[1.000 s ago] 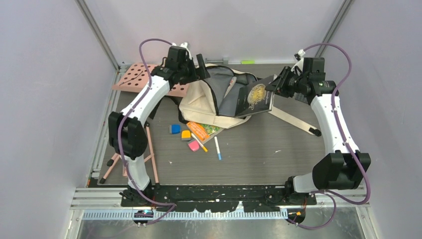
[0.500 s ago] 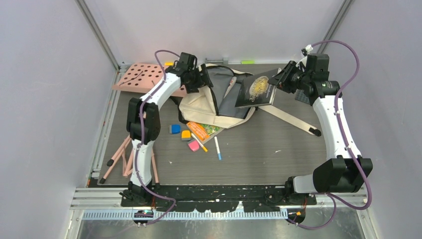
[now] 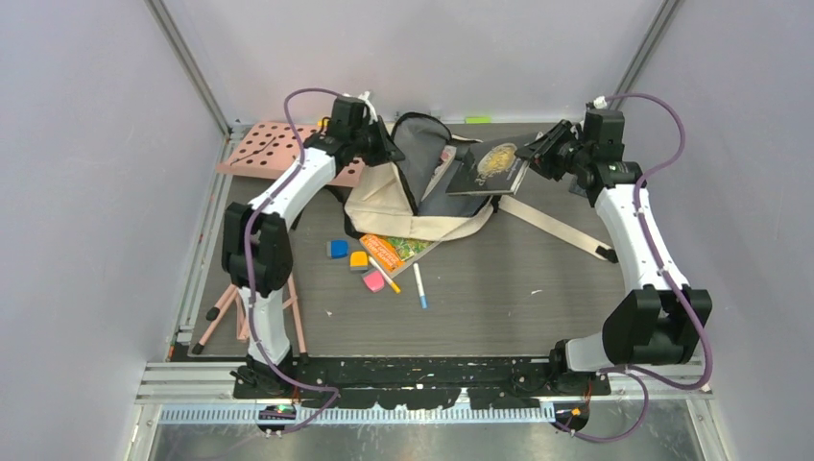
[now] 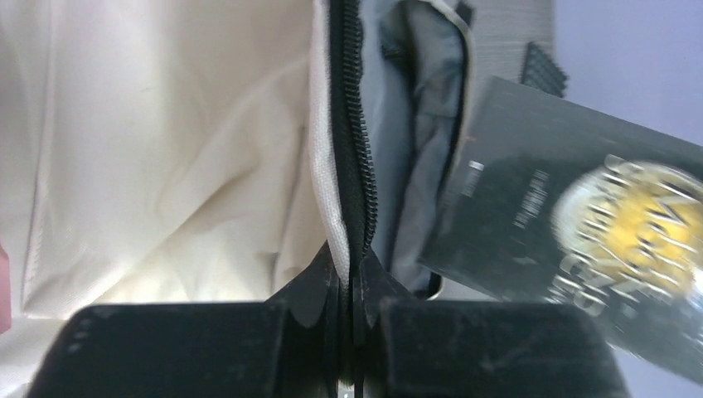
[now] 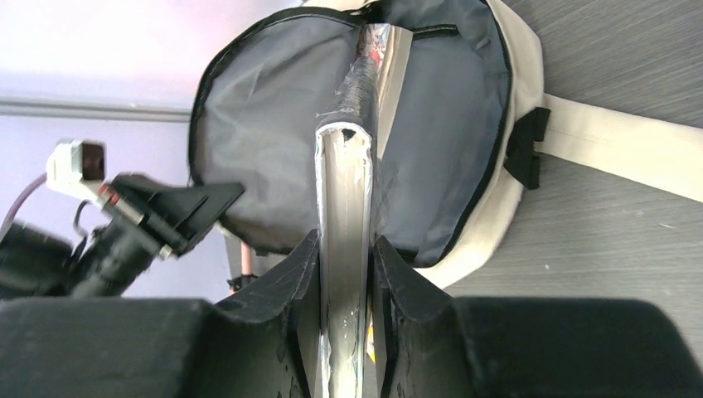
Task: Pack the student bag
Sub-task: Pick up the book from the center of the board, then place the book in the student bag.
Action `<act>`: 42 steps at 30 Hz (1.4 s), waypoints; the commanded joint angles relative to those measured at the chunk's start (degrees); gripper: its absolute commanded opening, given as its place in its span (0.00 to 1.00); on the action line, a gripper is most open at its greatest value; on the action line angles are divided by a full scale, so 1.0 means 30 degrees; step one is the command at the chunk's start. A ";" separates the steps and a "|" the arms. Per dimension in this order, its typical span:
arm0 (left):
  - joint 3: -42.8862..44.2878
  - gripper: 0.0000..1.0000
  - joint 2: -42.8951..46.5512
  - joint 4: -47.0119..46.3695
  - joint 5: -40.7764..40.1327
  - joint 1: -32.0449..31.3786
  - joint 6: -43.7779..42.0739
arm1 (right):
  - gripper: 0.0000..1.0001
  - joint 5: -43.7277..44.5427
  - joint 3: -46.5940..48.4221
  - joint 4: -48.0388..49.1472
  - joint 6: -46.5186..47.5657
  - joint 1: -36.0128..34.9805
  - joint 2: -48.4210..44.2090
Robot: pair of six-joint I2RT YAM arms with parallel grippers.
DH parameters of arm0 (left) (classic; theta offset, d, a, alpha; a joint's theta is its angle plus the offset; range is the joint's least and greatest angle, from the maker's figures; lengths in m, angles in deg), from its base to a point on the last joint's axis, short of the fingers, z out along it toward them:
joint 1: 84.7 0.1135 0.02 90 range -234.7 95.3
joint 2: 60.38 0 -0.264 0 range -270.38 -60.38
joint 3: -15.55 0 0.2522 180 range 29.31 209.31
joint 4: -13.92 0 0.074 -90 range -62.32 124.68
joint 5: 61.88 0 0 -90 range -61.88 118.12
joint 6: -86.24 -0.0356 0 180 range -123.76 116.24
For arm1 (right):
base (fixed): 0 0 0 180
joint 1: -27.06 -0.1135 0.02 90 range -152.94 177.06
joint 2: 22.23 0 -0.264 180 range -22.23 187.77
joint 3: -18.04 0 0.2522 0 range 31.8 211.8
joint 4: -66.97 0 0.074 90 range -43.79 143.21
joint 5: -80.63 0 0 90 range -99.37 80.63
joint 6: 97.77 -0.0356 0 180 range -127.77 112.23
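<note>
The cream student bag [image 3: 394, 202] lies at the back middle of the table with its mouth lifted open, grey lining [image 5: 273, 124] showing. My left gripper [image 3: 384, 146] is shut on the bag's zipper edge [image 4: 352, 199], holding that side up. My right gripper [image 3: 530, 158] is shut on a black book with a gold emblem [image 3: 491, 165], gripping it by its page edge [image 5: 344, 215]. The book hangs at the bag's open mouth, its far end pointing into the lining. The same book shows blurred at the right of the left wrist view [image 4: 597, 240].
A pink perforated board [image 3: 278, 146] lies at the back left. In front of the bag sit an orange-green book [image 3: 392, 253], coloured erasers [image 3: 350, 259], a pen [image 3: 419, 285] and a marker [image 3: 384, 276]. A cream strap [image 3: 566, 226] runs right. A pink stand [image 3: 226, 307] lies front left.
My left gripper closed on the bag's zipper edge and lifted it, opening the mouth wider. My right gripper carried the black book a little toward the back of the table.
</note>
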 commanded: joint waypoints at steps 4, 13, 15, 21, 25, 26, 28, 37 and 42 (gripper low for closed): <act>-0.0397 0.00 0.3092 -0.2808 0.1065 -0.0287 -0.0532 | 0.01 -0.1373 0.0910 0.5606 -0.3836 0.0058 0.1422; -0.0292 0.00 0.3549 -0.3198 0.1128 -0.0502 -0.0556 | 0.01 -0.1745 0.1311 0.7121 -0.5037 -0.0257 0.3524; -0.0198 0.00 0.3551 -0.3108 0.1283 -0.0530 -0.0608 | 0.01 -0.1951 0.1492 0.7765 -0.5435 -0.0316 0.4048; -0.0150 0.00 0.3544 -0.3006 0.1360 -0.0591 -0.0598 | 0.01 -0.2346 0.2497 0.8552 -0.5697 -0.1464 0.5629; -0.0330 0.00 0.3609 -0.3036 0.1273 -0.0634 -0.0572 | 0.01 -0.2126 0.2701 0.8514 -0.5088 -0.1750 0.6481; -0.0378 0.00 0.3610 -0.3077 0.1260 -0.0643 -0.0527 | 0.01 -0.2104 0.2731 0.8366 -0.4905 -0.1799 0.6859; -0.0451 0.00 0.3606 -0.3195 0.1260 -0.0685 -0.0372 | 0.01 -0.1671 0.2713 0.7606 -0.4371 -0.1944 0.7504; -0.0314 0.00 0.3359 -0.3365 0.1822 -0.0722 -0.0027 | 0.01 0.0797 0.4444 0.2014 -0.1564 -0.2525 1.1190; -0.0395 0.00 0.3145 -0.3572 0.2292 -0.0875 0.0180 | 0.03 0.1248 0.6320 0.0805 -0.1349 -0.3235 1.3136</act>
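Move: The right hand, already gripping the black book by its edge, has the bag opening about 11 cm ahead, 13 cm to its left and 20 cm below. The floral book stands inside it, roughly 14 cm left, 11 cm ahead and 18 cm below this hand. The loose strap's middle is 11 cm right, 3 cm back, 26 cm down. From the left hand, shut on the zippered rim, the opening lies about 11 cm right, 3 cm ahead and 11 cm below. Forward and down in a slanting sweep, bending left partway and then sinking more steeply, the right hand carries the black book about 12 cm out, 12 cm down and 7 cm left into the bag mouth beside the floral book, tipping some 10–15 degrees downward with its grip unchanged. Early on, the left hand raises the pinched rim about 7 cm, then holds it up. ##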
